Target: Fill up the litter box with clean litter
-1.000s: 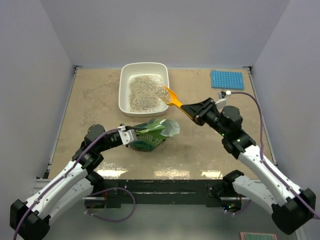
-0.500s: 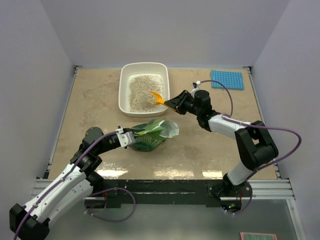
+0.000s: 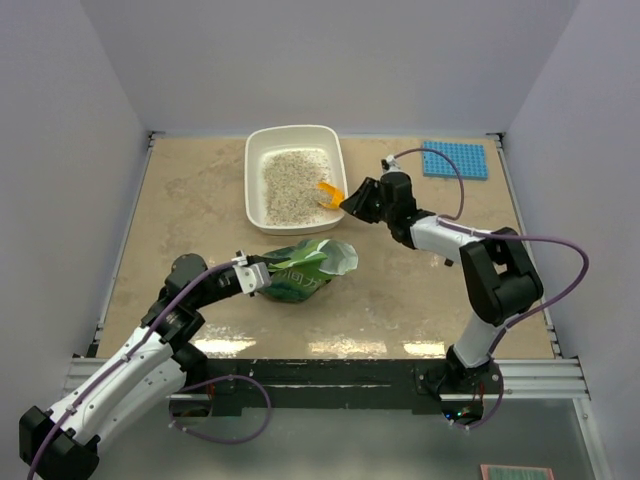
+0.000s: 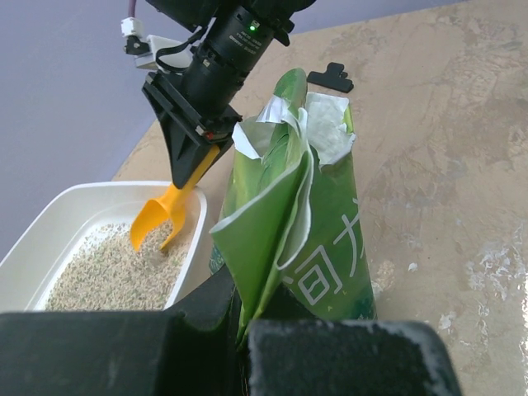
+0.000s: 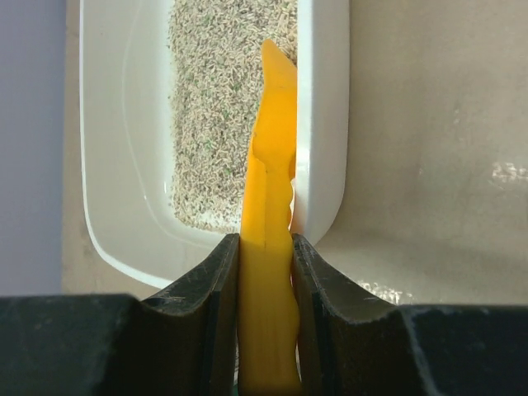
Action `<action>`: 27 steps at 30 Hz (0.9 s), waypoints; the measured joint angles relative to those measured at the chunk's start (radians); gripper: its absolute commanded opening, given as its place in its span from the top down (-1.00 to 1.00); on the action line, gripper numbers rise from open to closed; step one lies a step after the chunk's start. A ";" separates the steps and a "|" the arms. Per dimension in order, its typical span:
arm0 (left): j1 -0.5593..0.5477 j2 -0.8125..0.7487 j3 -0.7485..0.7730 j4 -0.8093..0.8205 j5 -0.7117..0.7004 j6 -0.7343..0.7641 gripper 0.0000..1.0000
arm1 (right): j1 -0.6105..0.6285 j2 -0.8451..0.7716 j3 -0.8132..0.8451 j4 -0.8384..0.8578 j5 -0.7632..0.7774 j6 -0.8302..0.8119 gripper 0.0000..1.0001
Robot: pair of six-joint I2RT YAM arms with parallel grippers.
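Note:
The white litter box (image 3: 258, 150) sits at the table's far centre, with clean litter (image 3: 290, 185) spread over its floor. My right gripper (image 3: 352, 200) is shut on the handle of an orange scoop (image 3: 329, 191). The scoop's bowl hangs tipped inside the box's right rim (image 5: 322, 124), just above the litter (image 5: 214, 107). In the right wrist view, the handle (image 5: 268, 247) fills the gap between both fingers. My left gripper (image 3: 262, 277) is shut on the edge of a crinkly green bag (image 3: 305, 268), which stands with its mouth open (image 4: 322, 124) just in front of the box (image 4: 49, 206).
A small blue studded mat (image 3: 455, 159) lies at the far right corner. A black clip (image 4: 330, 77) rests on the table beyond the bag. Walls enclose the beige tabletop on three sides, and the right arm's purple cable loops above its elbow.
My right arm came down and lowered the scoop at the box's right rim, tipping it down inside. The box slid slightly right. The left gripper and bag stayed put.

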 measured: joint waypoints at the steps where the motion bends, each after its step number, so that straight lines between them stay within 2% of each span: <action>1: 0.000 0.000 0.000 0.000 -0.001 0.000 1.00 | -0.005 -0.001 -0.012 -0.002 0.011 0.000 1.00; 6: 0.000 0.000 0.000 0.000 -0.004 0.000 1.00 | -0.061 -0.064 -0.101 0.027 0.031 0.012 1.00; 11: 0.000 -0.001 0.000 0.000 -0.009 0.000 1.00 | -0.121 -0.188 -0.194 -0.023 0.127 0.019 1.00; 19: 0.000 -0.010 0.000 -0.006 -0.024 0.000 1.00 | -0.137 -0.388 -0.229 -0.272 0.329 0.009 1.00; 27: 0.000 -0.026 -0.002 -0.016 -0.030 -0.002 1.00 | -0.136 -0.470 -0.175 -0.489 0.422 -0.159 1.00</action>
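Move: The litter box, which the scoop in the right hand is working on, has its middle about 6 cm ahead of that hand, 13 cm left and 8 cm lower. The held scoop's bowl is already inside the right wall, some 4 cm ahead and 5 cm left. The green bag stands roughly 16 cm back and 11 cm left; the blue mat lies 12 cm ahead, 28 cm right. From the left hand, the box is about 25 cm ahead and 7 cm right. The litter box's right wall is hooked from inside by the yellow scoop, and the right hand drags rightward on it about 17 cm, increasingly drawing back as well, some 7 cm in all. The wrist swings about 25 degrees clockwise and, later, rolls its left side down by about as much, while the fingers keep their grip on the handle. ##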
